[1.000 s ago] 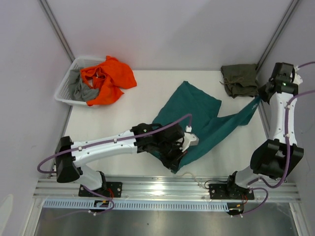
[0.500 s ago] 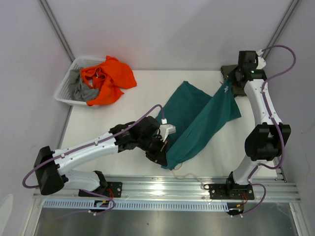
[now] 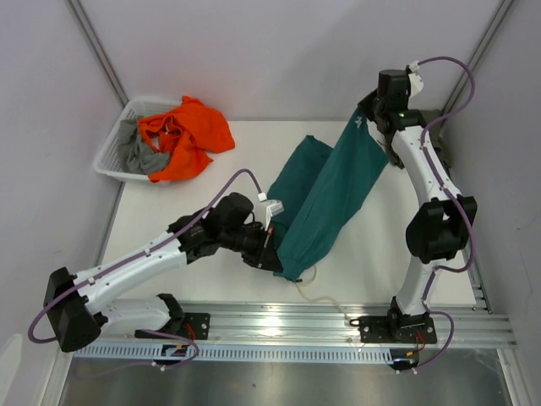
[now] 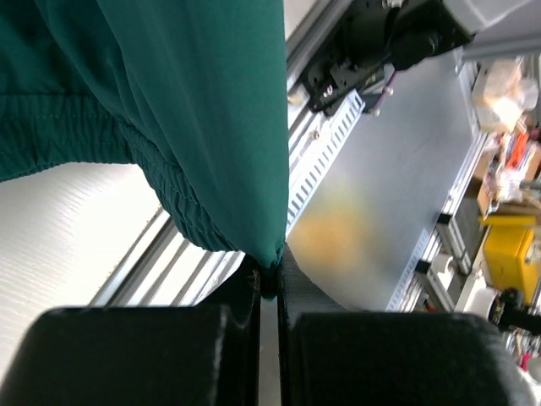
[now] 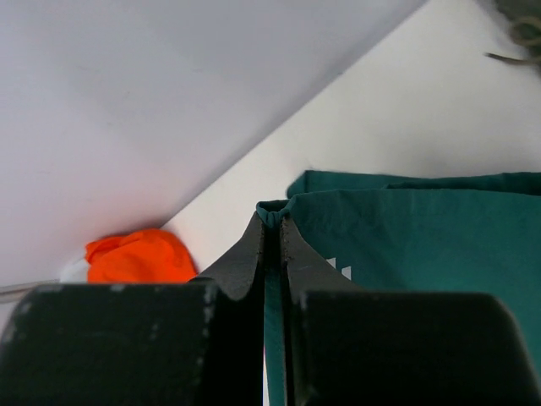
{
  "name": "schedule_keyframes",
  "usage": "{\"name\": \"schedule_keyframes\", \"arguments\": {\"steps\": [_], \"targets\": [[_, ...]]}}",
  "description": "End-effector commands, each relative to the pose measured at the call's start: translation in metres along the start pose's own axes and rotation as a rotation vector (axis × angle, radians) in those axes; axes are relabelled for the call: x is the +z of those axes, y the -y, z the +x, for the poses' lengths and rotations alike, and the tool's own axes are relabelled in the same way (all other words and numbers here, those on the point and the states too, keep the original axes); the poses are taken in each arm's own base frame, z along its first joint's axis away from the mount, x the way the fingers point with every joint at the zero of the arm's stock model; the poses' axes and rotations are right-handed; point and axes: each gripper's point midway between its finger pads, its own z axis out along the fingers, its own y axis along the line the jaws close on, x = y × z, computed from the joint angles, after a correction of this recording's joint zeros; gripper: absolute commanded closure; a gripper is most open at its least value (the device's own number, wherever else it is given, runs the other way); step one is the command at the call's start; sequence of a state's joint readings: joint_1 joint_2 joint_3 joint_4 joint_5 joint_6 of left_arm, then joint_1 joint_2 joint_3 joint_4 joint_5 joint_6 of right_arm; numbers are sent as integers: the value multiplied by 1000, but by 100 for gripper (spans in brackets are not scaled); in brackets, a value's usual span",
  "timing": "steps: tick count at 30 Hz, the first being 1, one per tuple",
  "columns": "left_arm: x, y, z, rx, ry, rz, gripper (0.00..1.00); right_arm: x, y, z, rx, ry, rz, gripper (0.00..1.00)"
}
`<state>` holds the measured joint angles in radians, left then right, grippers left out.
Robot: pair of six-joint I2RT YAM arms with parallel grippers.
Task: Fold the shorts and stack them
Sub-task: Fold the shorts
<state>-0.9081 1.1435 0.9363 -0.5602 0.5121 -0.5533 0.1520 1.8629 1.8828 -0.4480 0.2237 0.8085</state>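
The teal-green shorts (image 3: 325, 199) hang stretched between my two grippers above the white table (image 3: 194, 211). My left gripper (image 3: 272, 254) is shut on their elastic waistband end near the front edge; the wrist view shows the cloth pinched at the fingertips (image 4: 269, 283). My right gripper (image 3: 363, 118) is shut on a far corner, held raised at the back right, with cloth between its pads (image 5: 272, 224). An off-white cord (image 3: 317, 296) trails by the front rail. The olive-green shorts (image 5: 524, 21) lie at the back right, mostly hidden behind my right arm in the top view.
A white basket (image 3: 114, 156) stands at the back left with an orange garment (image 3: 186, 135) and a grey cloth (image 3: 139, 156) spilling from it. Aluminium rails (image 3: 287, 326) run along the near edge. Grey walls close in the back and sides.
My right gripper has swung its teal corner from the right side to the back and leftward. My left gripper has drawn the waistband end to the left. The shorts now hang narrower.
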Motion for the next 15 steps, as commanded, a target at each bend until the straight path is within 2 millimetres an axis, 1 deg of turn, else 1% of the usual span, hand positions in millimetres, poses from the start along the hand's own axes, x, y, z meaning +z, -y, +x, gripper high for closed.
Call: {"name": "schedule_keyframes", "arguments": {"steps": [1,2,3,4,5,6,7,8,9,10,12,13,14,15], "targets": [[-11,2,3,-62,6,50,100,12,-42,-32,55,132,-99,100],[-12,-5,2,-90,16,40,99,15,-46,-30,58,127,-109,100],[-13,-9,2,-103,25,43,100,18,-50,-26,59,120,-120,100],[-13,-12,4,-118,22,46,100,25,-53,-20,61,115,-136,100],[-14,-17,3,-139,32,38,100,27,-56,-17,59,112,-151,100],[-15,-19,1,-143,41,42,99,31,-58,-13,58,113,-159,100],[-14,-21,3,-154,38,43,99,36,-65,-6,47,111,-191,100],[-15,-23,0,-167,47,42,100,39,-68,-2,45,109,-201,100],[-12,-30,6,-187,36,32,99,40,-73,1,43,108,-217,100],[-10,-34,8,-200,34,28,100,50,-73,12,33,93,-217,100],[-7,-39,12,-227,26,29,100,55,-76,18,24,87,-217,100],[-3,-42,14,-232,27,40,99,56,-82,23,14,84,-229,100],[-3,-45,12,-253,36,46,100,64,-80,31,8,74,-228,100],[-1,-49,16,-268,35,45,100,66,-82,34,3,71,-238,100]]}}
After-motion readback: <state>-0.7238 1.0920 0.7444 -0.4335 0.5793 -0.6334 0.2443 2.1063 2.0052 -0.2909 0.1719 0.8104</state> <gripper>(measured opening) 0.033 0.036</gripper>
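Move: The right hand holds the shorts' raised far side. The loose far end lying on the table is some 17 cm to its left, 7 cm ahead and 27 cm below. The folded dark-green stack is about 18 cm to its right, 6 cm ahead and 25 cm down. From the left hand, gripping the shorts' near corner, that loose far end is roughly 50 cm ahead and 13 cm right, 17 cm down; the table's near edge is about 4 cm back, straight below in height by 17 cm. Sweep the right gripper left and forward with the shorts pinched, letting it sink as it goes, about 10 cm in all, away from the dark-green stack and towards the loose far end. Meanwhile ease the left gripper some 3 cm forward and left, then down, turning it about 10 degrees counter-clockwise; keep both grips shut. ##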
